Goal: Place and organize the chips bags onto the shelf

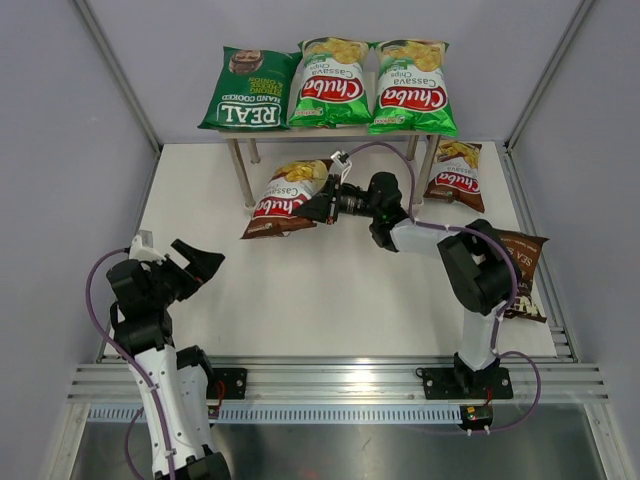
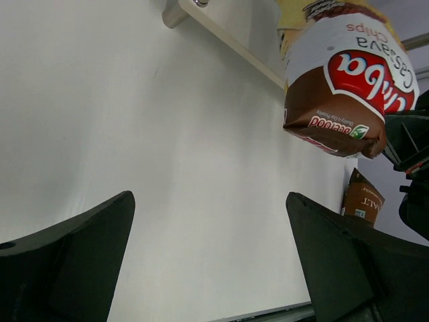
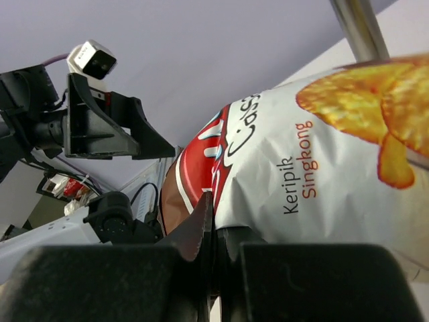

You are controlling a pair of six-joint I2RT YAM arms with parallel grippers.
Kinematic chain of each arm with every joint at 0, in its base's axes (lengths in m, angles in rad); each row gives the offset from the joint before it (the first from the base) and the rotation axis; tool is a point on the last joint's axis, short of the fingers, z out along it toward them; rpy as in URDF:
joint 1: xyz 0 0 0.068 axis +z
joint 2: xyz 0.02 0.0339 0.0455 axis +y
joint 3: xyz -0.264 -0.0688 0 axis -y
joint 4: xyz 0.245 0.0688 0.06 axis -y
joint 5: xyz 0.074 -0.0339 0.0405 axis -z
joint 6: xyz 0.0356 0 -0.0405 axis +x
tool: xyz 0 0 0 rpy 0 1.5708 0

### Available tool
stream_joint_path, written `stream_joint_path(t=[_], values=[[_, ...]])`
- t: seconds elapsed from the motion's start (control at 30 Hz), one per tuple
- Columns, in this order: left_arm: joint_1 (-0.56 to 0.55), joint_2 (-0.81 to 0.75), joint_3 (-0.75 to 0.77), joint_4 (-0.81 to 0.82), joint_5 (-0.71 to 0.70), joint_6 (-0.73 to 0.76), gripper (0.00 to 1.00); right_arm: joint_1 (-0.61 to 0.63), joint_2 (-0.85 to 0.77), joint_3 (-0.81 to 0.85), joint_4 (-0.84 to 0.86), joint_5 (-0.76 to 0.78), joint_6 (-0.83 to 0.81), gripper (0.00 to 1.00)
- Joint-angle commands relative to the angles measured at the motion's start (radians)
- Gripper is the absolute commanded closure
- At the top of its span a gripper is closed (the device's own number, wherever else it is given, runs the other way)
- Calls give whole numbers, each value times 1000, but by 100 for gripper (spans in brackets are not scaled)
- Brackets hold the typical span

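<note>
The shelf (image 1: 243,172) stands at the back, its top board carrying a dark green REAL bag (image 1: 243,92) and two bright green Chuba bags (image 1: 330,85) (image 1: 412,88). My right gripper (image 1: 318,208) (image 3: 214,221) is shut on the edge of a brown-red Chuba bag (image 1: 280,200) (image 3: 322,154). It holds the bag off the table in front of the shelf's left legs. Another brown-red Chuba bag (image 1: 455,172) lies beside the shelf at the right. A dark brown bag (image 1: 520,275) lies on the table at the right. My left gripper (image 1: 195,265) (image 2: 211,201) is open and holds nothing, near the front left.
White walls close in the table on the left, right and back. A metal rail (image 1: 320,380) runs along the near edge by the arm bases. The right arm's elbow (image 1: 475,265) stands close to the dark brown bag. A shelf leg (image 3: 358,27) rises just behind the held bag.
</note>
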Motion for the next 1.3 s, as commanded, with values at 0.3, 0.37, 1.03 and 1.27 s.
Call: stream_joint_path(t=[0.3, 0.37, 1.03, 1.27], values=[[-4, 23, -8, 58, 54, 54, 1, -62, 209, 23, 142, -16, 54, 100], [-4, 25, -11, 64, 60, 49, 1, -76, 209, 36, 101, -16, 42, 98], [-7, 28, -9, 63, 77, 51, 1, -154, 278, 240, -455, 34, -18, 67], [-10, 14, -9, 54, 75, 49, 1, -154, 368, 415, -601, 21, -38, 68]])
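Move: The brown Cassava bag hangs in the right gripper by its lower right part. Its place is the left half of the lower shelf, about 17 cm ahead of the right hand, 4 cm left and 17 cm below. The shelf's front-left leg stands about 12 cm ahead and 15 cm left, its middle some 7 cm below; the top board is centred 18 cm ahead, 6 cm right and slightly higher. From the left hand that place lies about 30 cm ahead, 20 cm right and 13 cm below. Lower the right gripper with the brown Cassava bag about 9 cm while easing forward, then feed the bag in under the top board onto the lower shelf, going some 7 cm farther forward, 3 cm lower and drifting right. Roll the wrist about 25 degrees, forward side down, tips dipping slightly, and open the fingers to a third around the bag's edge on the way in. ##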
